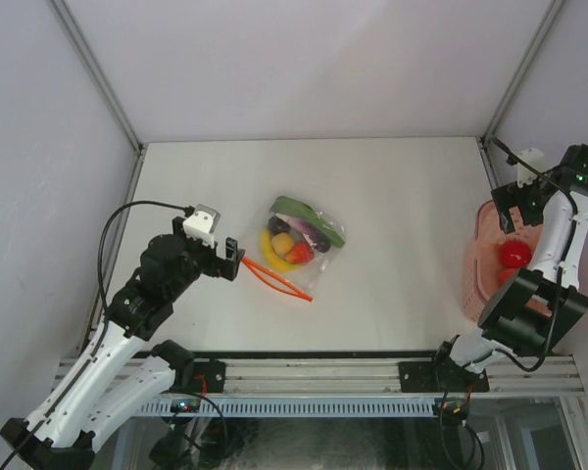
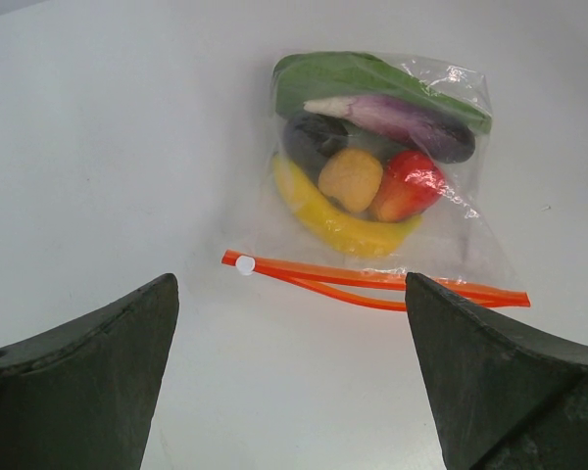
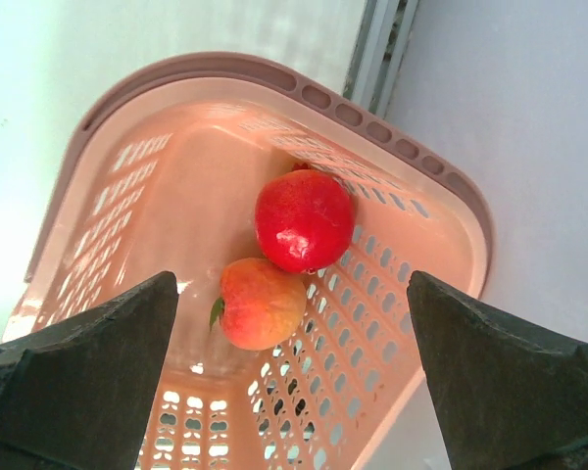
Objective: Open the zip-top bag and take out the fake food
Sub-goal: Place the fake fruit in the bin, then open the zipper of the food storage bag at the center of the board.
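The clear zip-top bag (image 1: 299, 245) (image 2: 382, 157) lies flat mid-table, its orange zip strip (image 2: 372, 279) (image 1: 274, 279) facing my left arm, the two strips slightly parted. Inside is fake food (image 2: 358, 181): a green piece, a purple aubergine, a dark one, a yellow-orange lump, a red one and a yellow banana. My left gripper (image 1: 233, 259) (image 2: 289, 294) is open just short of the strip and holds nothing. My right gripper (image 1: 510, 220) (image 3: 292, 279) hangs open above the pink basket (image 3: 225, 64), over a red round fruit (image 3: 304, 220) and a peach-coloured one (image 3: 262, 304).
The pink perforated basket (image 1: 475, 264) stands at the table's right edge against the side wall. White walls with metal corner posts (image 1: 98, 73) enclose the table on three sides. A rail (image 1: 323, 372) runs along the near edge between the arm bases.
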`<state>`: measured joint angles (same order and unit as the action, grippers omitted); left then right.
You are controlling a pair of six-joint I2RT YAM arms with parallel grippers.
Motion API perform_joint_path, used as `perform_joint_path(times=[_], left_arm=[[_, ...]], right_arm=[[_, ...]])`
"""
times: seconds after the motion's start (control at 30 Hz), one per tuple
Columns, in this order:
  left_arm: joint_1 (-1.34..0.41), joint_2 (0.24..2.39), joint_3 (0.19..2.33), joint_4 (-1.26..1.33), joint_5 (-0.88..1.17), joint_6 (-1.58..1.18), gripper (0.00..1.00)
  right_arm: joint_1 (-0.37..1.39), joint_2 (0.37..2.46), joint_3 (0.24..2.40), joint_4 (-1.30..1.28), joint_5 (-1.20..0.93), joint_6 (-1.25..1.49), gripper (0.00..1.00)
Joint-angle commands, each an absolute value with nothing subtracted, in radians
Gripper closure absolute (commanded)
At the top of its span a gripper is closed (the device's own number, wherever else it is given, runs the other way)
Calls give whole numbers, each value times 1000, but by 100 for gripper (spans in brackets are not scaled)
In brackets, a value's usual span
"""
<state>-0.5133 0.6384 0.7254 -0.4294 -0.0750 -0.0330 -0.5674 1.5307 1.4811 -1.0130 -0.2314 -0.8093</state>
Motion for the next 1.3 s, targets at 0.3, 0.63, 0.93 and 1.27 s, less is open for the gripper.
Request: perform_joint_path(times=[0.3, 0.63, 0.93, 1.27], left_arm=[[-495, 624, 712, -400, -46, -19, 0], [-492, 620, 732, -388, 37, -121, 0], [-492, 488, 578, -96, 212, -540, 0], [-502, 474, 253, 401, 245, -930, 1]], right_arm=[[-376, 1374, 1644, -1125, -298, -764, 1], [-81, 1301, 1721, -1007, -461, -566, 1], [62, 1282, 1590, -690, -831, -361, 1], [227, 1307, 1364, -306, -1091, -110, 1]])
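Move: From the open right hand, above the bin, the zip-top bag lies about 54 cm to the left, 4 cm ahead and 14 cm below. The bin's middle is roughly 10 cm back and 6 cm right of that hand; inside it the red fruit sits some 3 cm back and 5 cm right. From the left hand the bag's orange zip strip is about 9 cm right, 1 cm back and 18 cm below, the banana 8 cm right and 6 cm ahead. Sweeping left out of the bin area with empty, open fingers, the right hand travels about 37 cm towards the bag while climbing some 17 cm, sinking slightly at the end; it swings counter-clockwise and rolls its left side up. The left hand, still wide open, sets off midway, moving about 7 cm right and 3 cm back towards the zip strip, rising briefly then dipping back, and rolls its right side up roughly 45 degrees. ##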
